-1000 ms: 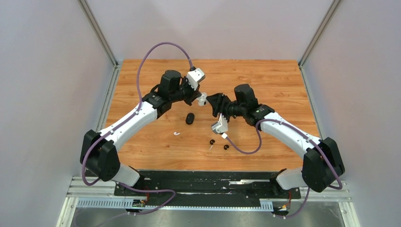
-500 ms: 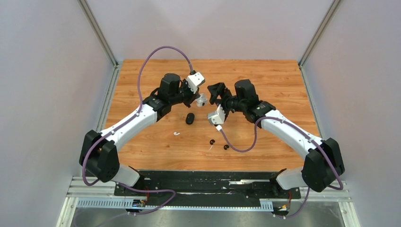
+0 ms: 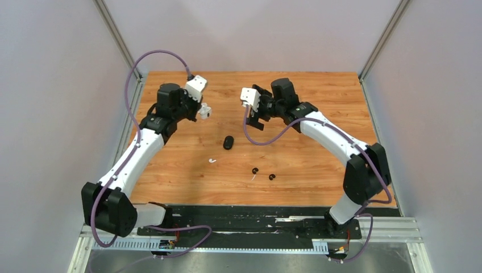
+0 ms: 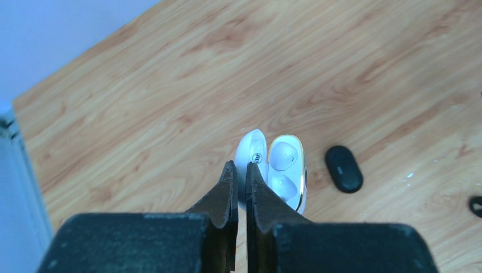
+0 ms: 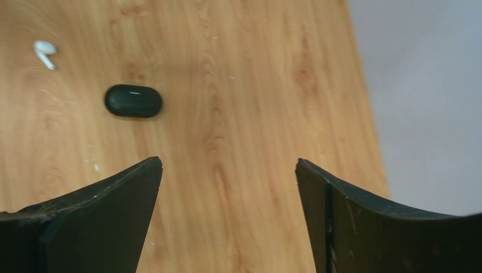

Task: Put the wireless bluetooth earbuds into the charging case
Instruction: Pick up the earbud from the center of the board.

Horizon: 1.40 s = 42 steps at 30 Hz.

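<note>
My left gripper [image 4: 240, 168] is shut on the lid of an open white charging case [image 4: 286, 170], held above the table's far left [image 3: 204, 110]. Two rounded white shapes show in its wells; I cannot tell whether they are earbuds. My right gripper [image 5: 227, 165] stands wide open and holds nothing, hovering at the far middle [image 3: 256, 108]. A closed black case [image 3: 228, 142] lies mid-table. One white earbud [image 3: 212, 160] lies near it, also in the right wrist view [image 5: 44, 52]. Two black earbuds [image 3: 254, 170] [image 3: 272, 177] lie nearer the front.
The wooden table [image 3: 318, 165] is bounded by grey walls on three sides, with metal posts at the far corners. The black case [image 4: 343, 169] shows to the right of the white case in the left wrist view, and also in the right wrist view [image 5: 133, 100].
My right gripper opened wide and drew back from the white case, toward the far side. My left arm carried the white case leftward, away from the middle.
</note>
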### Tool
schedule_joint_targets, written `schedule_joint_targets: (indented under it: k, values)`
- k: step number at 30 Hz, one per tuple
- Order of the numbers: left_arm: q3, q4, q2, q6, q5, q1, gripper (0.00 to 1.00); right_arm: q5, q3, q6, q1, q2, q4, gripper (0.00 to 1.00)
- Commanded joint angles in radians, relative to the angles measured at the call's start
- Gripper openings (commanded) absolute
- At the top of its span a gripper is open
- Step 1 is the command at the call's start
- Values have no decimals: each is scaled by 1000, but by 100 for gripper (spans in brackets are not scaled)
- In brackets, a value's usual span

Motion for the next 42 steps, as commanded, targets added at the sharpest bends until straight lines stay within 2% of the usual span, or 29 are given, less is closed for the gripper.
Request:
schedule_joint_targets:
  k: [1, 3, 6, 11, 15, 19, 26, 31, 42]
  values:
    - [18, -68, -81, -57, -11, 83, 0, -222, 161, 203, -4, 137, -101, 87]
    - [0, -72, -112, -72, -1, 111, 0, -299, 257, 170, 7, 219, -185, 82]
    - [-29, -64, -174, -95, 15, 137, 0, -314, 357, 102, 43, 326, -252, 78]
    - [-75, -70, -280, -109, 16, 153, 0, -302, 392, -69, 94, 433, -266, 75]
    - [-78, -167, -342, -65, 26, 154, 0, -375, 354, -203, 116, 463, -232, 71]
    - [-77, -236, -396, -68, 14, 157, 0, -403, 280, -215, 140, 447, -103, 70]
    - [-77, -266, -479, -68, 130, 196, 0, -370, 317, -221, 205, 513, -99, 66]
    - [-126, -208, -579, -36, 198, 197, 0, -371, 345, -221, 227, 554, -100, 65]
    - [-74, -317, -636, -59, 159, 197, 0, -317, 372, -310, 258, 622, -106, 66]
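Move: The right hand goes for the white earbud lying on the board about 12 cm back, 19 cm to its left and some 21 cm below. The black case stands near that route, about 5 cm back and 12 cm to the right hand's left; the nearer black earbud lies some 17 cm back and 2 cm left, both also on the board. From the left hand, that white earbud is about 13 cm back, level sideways and 23 cm lower. Swing the right gripper down and to the left, about 16 cm each way, easing back roughly 7 cm after the first third, towards the white earbud. Turn it some 35 degrees counter-clockwise and narrow the wide-open fingers by about a third, touching nothing. Meanwhile shift the left gripper quickly left, then draw it back about 14 cm and up 8, keeping its pinch on the open white case. ##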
